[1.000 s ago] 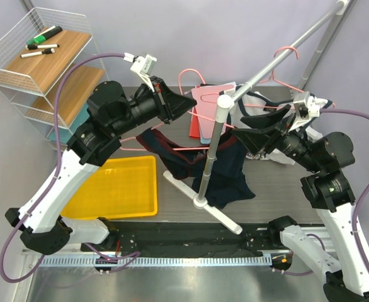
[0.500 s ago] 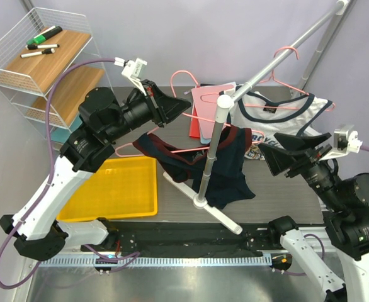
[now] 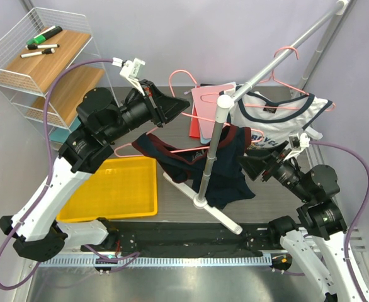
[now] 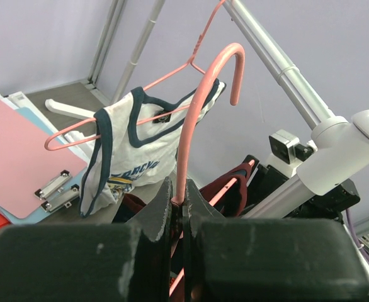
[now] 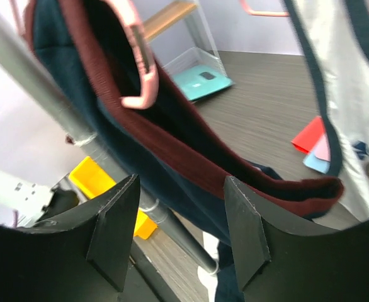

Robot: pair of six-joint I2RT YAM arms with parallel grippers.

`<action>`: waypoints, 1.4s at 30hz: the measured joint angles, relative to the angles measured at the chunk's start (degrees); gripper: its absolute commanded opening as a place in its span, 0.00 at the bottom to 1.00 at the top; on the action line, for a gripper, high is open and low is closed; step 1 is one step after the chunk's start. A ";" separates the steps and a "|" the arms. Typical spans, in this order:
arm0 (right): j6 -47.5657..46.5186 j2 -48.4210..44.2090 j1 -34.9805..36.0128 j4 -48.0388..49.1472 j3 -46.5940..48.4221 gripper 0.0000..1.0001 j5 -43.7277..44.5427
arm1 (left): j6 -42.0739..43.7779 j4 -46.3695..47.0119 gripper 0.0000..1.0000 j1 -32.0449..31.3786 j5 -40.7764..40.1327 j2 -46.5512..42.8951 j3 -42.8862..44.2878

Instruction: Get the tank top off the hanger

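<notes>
A navy tank top with maroon trim (image 3: pixel 225 165) hangs on a pink hanger (image 3: pixel 179 77) and drapes round the rack's upright pole. My left gripper (image 3: pixel 183 104) is shut on the hanger's neck just below the hook, as the left wrist view (image 4: pixel 183 198) shows. My right gripper (image 3: pixel 250 165) is open and empty, low at the top's right side. In the right wrist view the gripper (image 5: pixel 179 220) has its fingers spread just short of the maroon hem (image 5: pixel 247 170). The hanger's shoulder (image 5: pixel 137 56) pokes out above.
A white tank top with navy trim (image 3: pixel 279 119) hangs on a second pink hanger from the slanted silver rail (image 3: pixel 272 63). The rack's pole (image 3: pixel 210 157) and white foot stand mid-table. Pink clipboards (image 3: pixel 206 107) lie behind. A yellow tray (image 3: pixel 115 185) sits left and a wire shelf (image 3: pixel 39 56) far left.
My right arm has left the rail by the white top, swung back right, then dropped low toward the navy top. My left gripper has held the hanger nearly still.
</notes>
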 measured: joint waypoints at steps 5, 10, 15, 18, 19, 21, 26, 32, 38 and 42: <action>0.57 0.00 0.00 5.66 -2.49 0.53 -3.37 | -0.02 0.00 0.00 0.00 0.07 0.00 0.00; 1.03 0.02 0.00 9.07 -3.06 0.41 -3.87 | -0.07 0.00 0.00 0.00 0.09 0.00 0.00; 1.97 0.00 0.00 11.30 -3.50 0.26 -3.54 | -0.31 0.00 0.00 0.00 0.09 0.00 0.00; 2.67 -0.28 0.00 11.74 -3.63 0.14 -2.69 | -0.57 -0.02 0.00 0.00 0.07 -0.02 0.00; 2.84 -0.48 0.00 11.78 -3.72 0.11 -2.40 | -0.59 -0.04 0.00 0.00 0.04 -0.07 0.00; 3.26 -1.27 0.00 11.74 -3.85 0.01 -1.70 | -0.59 -0.07 0.00 0.00 0.02 -0.20 0.00; 5.07 -3.93 0.00 10.91 -3.85 0.01 2.93 | -0.48 -0.48 0.00 0.00 -0.90 -1.07 -0.07; 7.48 -4.85 0.00 9.90 -3.82 0.01 6.47 | 0.57 -1.38 0.00 0.00 -2.36 -2.05 -0.44; 10.12 -5.66 0.00 6.05 -2.40 0.01 10.78 | 2.23 -3.76 0.00 0.00 -4.55 -2.16 -0.44; 11.28 -6.16 0.00 2.51 0.22 0.01 15.04 | 3.30 -5.22 0.00 0.00 -5.55 -2.19 -0.44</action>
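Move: The dark tank top's maroon-trimmed right edge lies about 2 cm ahead of the open right fingers, 1 cm left and 2 cm up. The hanger's right end is some 8 cm above that hand, 3 cm ahead and 1 cm right; the rack pole is 8 cm left and 2 cm ahead, the white tank top 13 cm ahead and 6 cm right. From the left hand, that edge lies about 15 cm right, 4 cm back, 14 cm down. Rising about 4 cm, the right hand pinches the tank top's trimmed edge and pulls right; left keeps hold of hanger. ##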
